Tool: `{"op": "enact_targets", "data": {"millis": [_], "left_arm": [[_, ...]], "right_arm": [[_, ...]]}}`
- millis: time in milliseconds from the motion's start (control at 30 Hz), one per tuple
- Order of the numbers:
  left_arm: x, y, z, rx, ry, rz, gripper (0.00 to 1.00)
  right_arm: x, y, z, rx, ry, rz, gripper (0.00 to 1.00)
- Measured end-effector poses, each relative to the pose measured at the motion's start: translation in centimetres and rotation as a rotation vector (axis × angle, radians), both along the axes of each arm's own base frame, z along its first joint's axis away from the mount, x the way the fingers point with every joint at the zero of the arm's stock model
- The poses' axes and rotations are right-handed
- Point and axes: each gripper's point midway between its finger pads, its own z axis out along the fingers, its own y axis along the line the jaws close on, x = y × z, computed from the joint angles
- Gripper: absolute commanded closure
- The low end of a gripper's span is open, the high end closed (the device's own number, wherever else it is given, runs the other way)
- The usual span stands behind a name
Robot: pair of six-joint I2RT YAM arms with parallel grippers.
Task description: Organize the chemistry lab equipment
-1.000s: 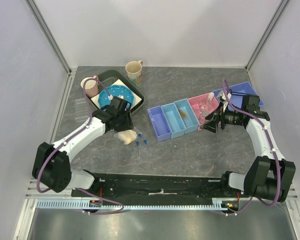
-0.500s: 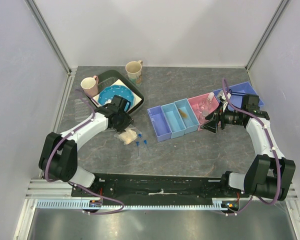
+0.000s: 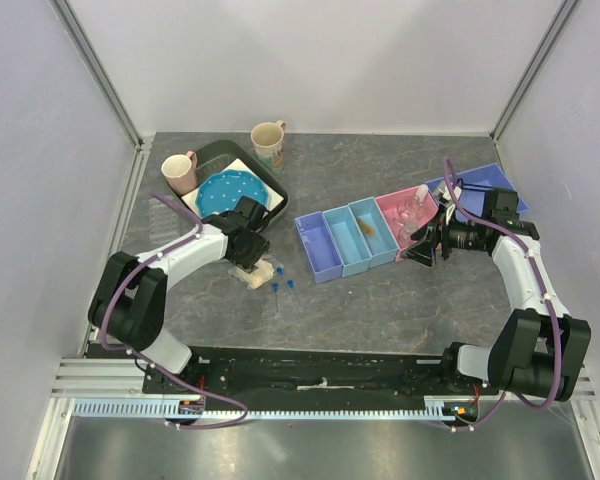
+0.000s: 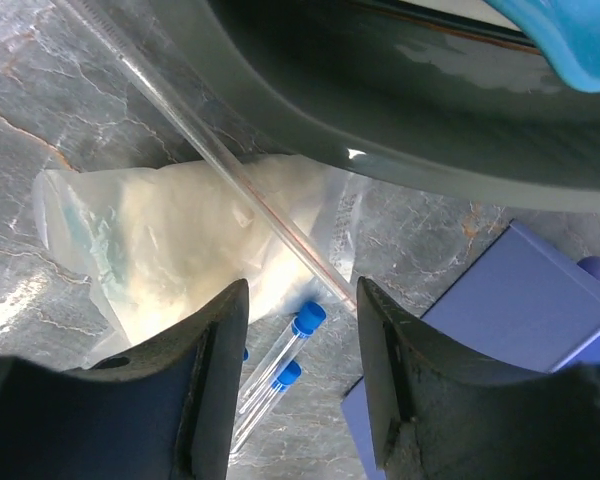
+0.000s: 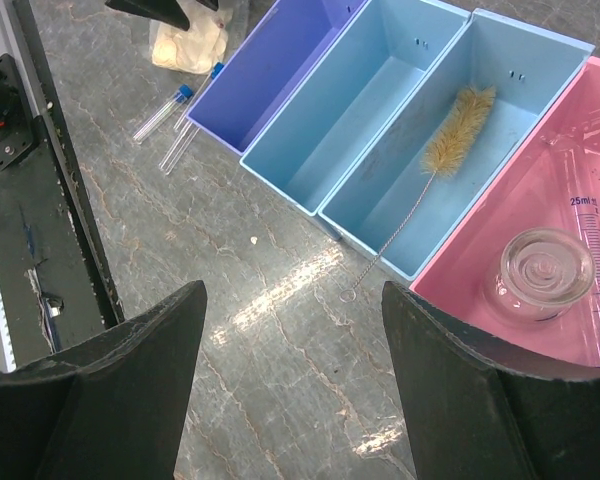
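Note:
A whitish bag [image 3: 252, 272] lies on the table in front of the dark tray, and in the left wrist view the bag [image 4: 170, 235] fills the middle. Two blue-capped clear tubes [image 3: 281, 291] lie just right of it. My left gripper [image 3: 248, 252] hangs low over the bag's far edge. It stands open [image 4: 300, 385], a thin clear rod between its fingers, with the tubes [image 4: 280, 360] showing on the table beyond the gap. A clear flask [image 5: 545, 268] and a graduated cylinder [image 5: 598, 275] lie in the pink bin [image 3: 402, 203]. My right gripper [image 3: 426, 246] is open [image 5: 292, 385] over bare table.
A row of bins runs right of the tubes: purple [image 3: 318, 247], light blue [image 3: 344, 240], light blue holding a tan brush [image 5: 458, 130], pink, and purple [image 3: 483, 183]. The dark tray [image 3: 212, 152] holds a blue dotted plate [image 3: 227, 190]. Two mugs [image 3: 179, 172] [image 3: 269, 142] stand beside it.
My left gripper has come down lower and now sits over the bag, its arm folding in. The right arm has not moved.

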Motion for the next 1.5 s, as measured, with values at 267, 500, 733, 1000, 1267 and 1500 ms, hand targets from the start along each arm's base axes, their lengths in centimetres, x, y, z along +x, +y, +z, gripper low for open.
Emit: {"op": "enact_targets", "data": {"millis": [267, 500, 733, 1000, 1267, 1500], "left_arm": [[0.2, 0.4, -1.4, 0.034, 0.035, 0.047, 0.56], [0.8, 0.3, -2.0, 0.046, 0.044, 0.059, 0.73], [0.4, 0.6, -2.0, 0.049, 0.046, 0.06, 0.87], [-2.0, 1.8, 0.4, 0.017, -0.01, 0.059, 0.98], [-4.0, 2.7, 4.0, -0.05, -0.136, 0.034, 0.98], [-5.9, 3.3, 6.2, -0.079, -0.222, -0.044, 0.98]], "right_arm": [[-0.1, 0.0, 0.0, -0.002, -0.001, 0.003, 0.22], [-0.1, 0.0, 0.0, -0.007, -0.003, 0.004, 0.22], [-0.1, 0.0, 0.0, -0.007, -0.001, 0.004, 0.21], [-0.2, 0.0, 0.0, -0.008, 0.002, 0.004, 0.22], [-0.2, -0.1, 0.0, -0.009, 0.001, 0.004, 0.22], [-0.1, -0.1, 0.0, -0.01, -0.001, 0.005, 0.22]]}}
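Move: The glass rod lies nearly crosswise over the bag, about 3 cm below the left fingers. Its right end is almost between them and its middle is some 6 cm to the left and 1 cm ahead. The bag sits 3 cm left and 1 cm back, the capped tubes 6 cm back and 2 cm right, and the tray's middle 14 cm ahead and 8 cm left. From the right hand the rod's middle is roughly 33 cm left, 1 cm back and 14 cm lower. The left hand, pointing steeply down, sinks about 2 cm with a touch of forward onto the glass rod's right end, and its half-open fingers close until they pinch the thin glass. Just before they are fully shut it starts drawing back, then lifts some 8 cm while travelling about 6 cm back and 3 cm left, away from the tray, the fingertips tipping forward by around 15 degrees as they keep their hold. ##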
